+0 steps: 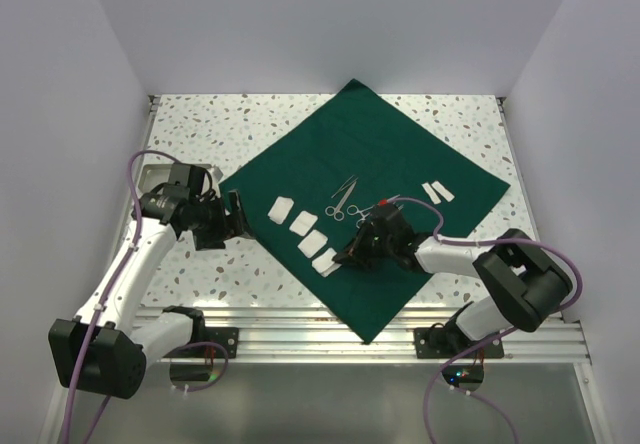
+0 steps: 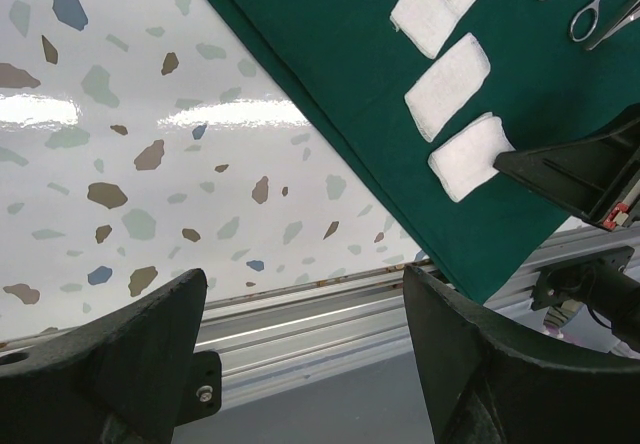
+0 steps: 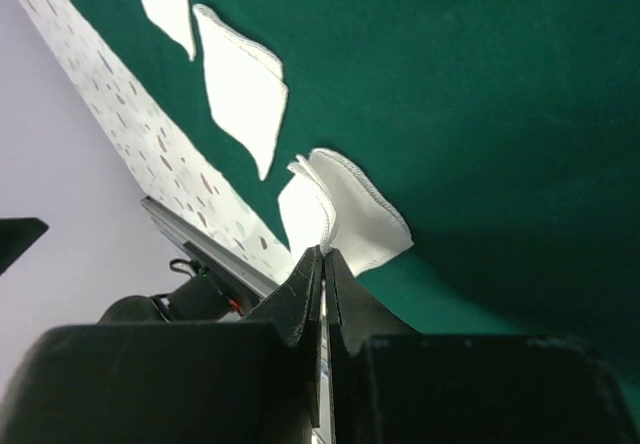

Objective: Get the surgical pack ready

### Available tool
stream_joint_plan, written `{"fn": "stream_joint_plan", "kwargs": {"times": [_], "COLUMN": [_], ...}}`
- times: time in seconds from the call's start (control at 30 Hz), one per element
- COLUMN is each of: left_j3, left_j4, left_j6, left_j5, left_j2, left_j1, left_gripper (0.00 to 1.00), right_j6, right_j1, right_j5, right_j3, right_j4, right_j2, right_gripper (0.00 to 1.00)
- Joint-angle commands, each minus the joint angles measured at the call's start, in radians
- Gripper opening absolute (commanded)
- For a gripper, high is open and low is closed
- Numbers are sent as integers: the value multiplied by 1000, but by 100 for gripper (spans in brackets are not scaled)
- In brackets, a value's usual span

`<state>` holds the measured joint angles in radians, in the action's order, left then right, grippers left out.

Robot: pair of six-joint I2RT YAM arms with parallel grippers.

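Observation:
The dark green drape [image 1: 370,164] lies spread flat as a diamond on the speckled table. Silver scissor-like instruments [image 1: 343,200] lie near its middle; they also show in the left wrist view [image 2: 592,2]. A row of white gauze squares [image 1: 301,224] runs along the drape's left side. My right gripper [image 1: 343,258] is shut on the nearest gauze square [image 3: 355,214], pinching its edge at the fingertips [image 3: 310,276]. That square also shows in the left wrist view [image 2: 468,156]. My left gripper [image 1: 235,214] is open and empty over bare table, left of the drape [image 2: 360,74].
Two more gauze pieces [image 1: 437,192] lie on the drape's right part. The drape's near corner hangs over the metal rail [image 1: 300,332] at the table's front edge. White walls close in the table on three sides.

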<state>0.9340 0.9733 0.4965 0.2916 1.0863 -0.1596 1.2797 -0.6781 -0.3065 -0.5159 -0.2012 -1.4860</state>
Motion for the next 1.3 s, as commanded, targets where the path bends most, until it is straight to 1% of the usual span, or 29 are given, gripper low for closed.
{"fn": "stream_joint_plan", "kwargs": {"times": [0.0,0.27,0.5,0.57,0.6,0.63,0.77,0.83,0.93,1.13,1.27], "left_j3": [5,17,20,20,20,19,5,-6,-11,-9,-11], "left_j4": [-42,-39,-39,-42,-42,-42,-50,-54,-56,-54,-56], "left_j6": [-3,-6,-6,-4,-4,-3,2,5,7,7,10], "left_j5": [4,0,0,1,1,1,11,15,17,17,20], "left_j2": [4,15,24,24,26,26,23,18,17,17,15], "left_j1": [-6,-6,-6,-6,-6,-6,-6,-6,-6,-6,-6], "left_gripper": [83,83,83,83,83,83,83,83,83,83,83], "right_j6": [-29,-37,-68,-83,-92,-114,-140,-137,-129,-129,-112], "right_j1": [5,6,14,18,17,18,17,17,15,14,15], "right_j5": [0,3,7,3,4,10,29,29,23,26,20], "right_j3": [-4,-6,-29,-36,-51,-59,-76,-61,-49,-32,-26], "right_j4": [35,34,71,82,110,124,187,184,152,140,102], "right_j2": [1,-26,-34,-34,-25,-16,24,35,10,9,-31], "right_gripper": [0,0,0,7,16,19,27,32,34,34,34]}}
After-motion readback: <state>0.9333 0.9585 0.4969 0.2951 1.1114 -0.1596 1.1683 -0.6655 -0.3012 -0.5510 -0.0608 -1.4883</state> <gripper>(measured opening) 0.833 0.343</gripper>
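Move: The right gripper still pinches one edge of a white gauze. The flat gauze it goes onto has its middle about 3 cm left of this hand, 1 cm back and roughly 2 cm below. The next gauze in the row lies some 6 cm left and 3 cm ahead; the scissors lie about 13 cm ahead and 1 cm right. From the left hand the target gauze is about 19 cm right, 2 cm back and 12 cm below. Lower the right gripper about 2 cm, easing it a good centimetre to its left and slightly back, to lay the held gauze over the one beneath. Near the bottom open the fingers to about a third to let go of the gauze's edge, then lift roughly 1 cm and hover there. ##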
